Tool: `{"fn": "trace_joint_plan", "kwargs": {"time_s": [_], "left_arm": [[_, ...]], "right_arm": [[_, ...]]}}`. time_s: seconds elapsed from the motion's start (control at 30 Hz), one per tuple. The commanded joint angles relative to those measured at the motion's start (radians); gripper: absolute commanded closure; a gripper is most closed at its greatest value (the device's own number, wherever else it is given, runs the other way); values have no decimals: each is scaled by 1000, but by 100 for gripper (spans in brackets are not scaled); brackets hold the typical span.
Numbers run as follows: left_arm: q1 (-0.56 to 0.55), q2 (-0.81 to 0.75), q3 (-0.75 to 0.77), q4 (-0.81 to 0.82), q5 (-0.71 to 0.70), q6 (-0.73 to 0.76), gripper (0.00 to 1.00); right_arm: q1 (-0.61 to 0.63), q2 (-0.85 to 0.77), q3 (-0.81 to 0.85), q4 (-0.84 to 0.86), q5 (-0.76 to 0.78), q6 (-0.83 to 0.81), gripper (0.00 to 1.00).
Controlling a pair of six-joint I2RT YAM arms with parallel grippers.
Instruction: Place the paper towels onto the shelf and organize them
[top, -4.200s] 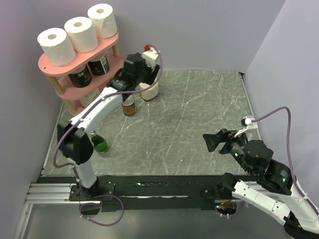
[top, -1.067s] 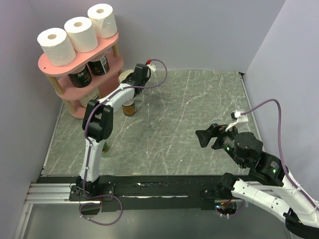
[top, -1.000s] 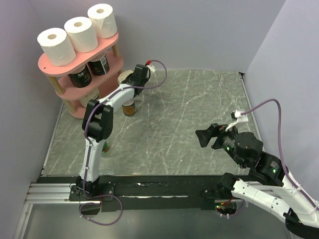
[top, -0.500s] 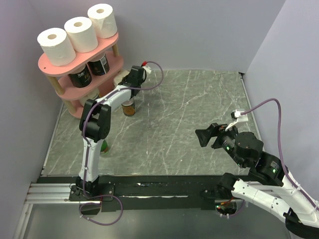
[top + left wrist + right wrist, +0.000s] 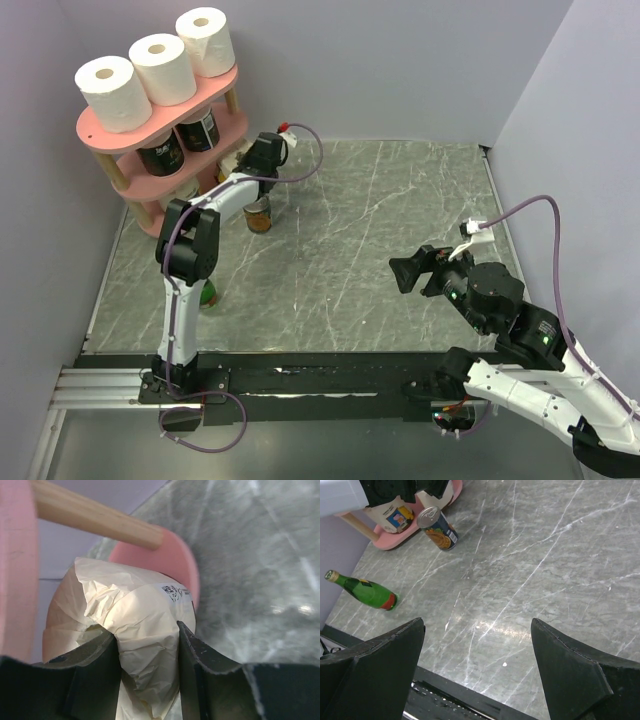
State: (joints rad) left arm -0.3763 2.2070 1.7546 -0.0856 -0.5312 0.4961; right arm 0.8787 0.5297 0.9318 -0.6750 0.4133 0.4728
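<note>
The pink shelf stands at the far left with three paper towels upright on its top board. My left gripper reaches in at the shelf's right end, low down. In the left wrist view the left gripper is shut on a fourth paper towel roll in crumpled cream wrap. That roll sits close against the shelf's bottom board, under a wooden post. My right gripper hangs open over the table's right side with nothing between its fingers.
Two dark labelled cans stand on the shelf's middle board. A small can stands on the table just in front of the left gripper. A green bottle stands near the left arm. Walls close in the left and back sides.
The left gripper has carried its roll leftwards, in under the shelf's right end. The right arm has drifted slightly left, still open.
</note>
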Motion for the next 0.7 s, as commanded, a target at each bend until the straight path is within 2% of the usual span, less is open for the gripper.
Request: {"fn": "trace_joint_plan", "kwargs": {"time_s": [0.0,0.1,0.23,0.67], "left_arm": [[31,-72,3,63,-76,36,57],[33,-70,2,67,-82,39,43],[33,-70,0,72,-89,42,35],[13,-133,-1,69,-118,56,31]], "right_arm": [[-1,12,38,46,13,-19,6],[-1,16,36,49,12,-19,6],[-1,18,38,49,10,-20,6],[-1,23,36,55,5,-23,6]]}}
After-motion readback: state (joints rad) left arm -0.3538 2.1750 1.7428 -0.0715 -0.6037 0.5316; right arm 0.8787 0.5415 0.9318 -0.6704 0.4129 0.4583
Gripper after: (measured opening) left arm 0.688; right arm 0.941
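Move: At the far right end of the shelf's bottom board, about 4 cm ahead, 4 cm to the left and 8 cm below the left hand, is the place for the wrapped paper towel it already holds. The cartoon-label roll on the same board lies some 13 cm left, 4 cm back; the food can is about 14 cm back, 4 cm right. From the right hand that place is roughly 44 cm ahead, 39 cm left and 24 cm down. Easing the wrapped paper towel about 3 cm further left onto the bottom board's end, the left hand starts opening its fingers while still travelling. Once the sideways motion stops, the fingers widen on until the roll is no longer pinched, and the hand rises about 2 cm in all, staying close around the roll, with only a slight turn of the wrist. ##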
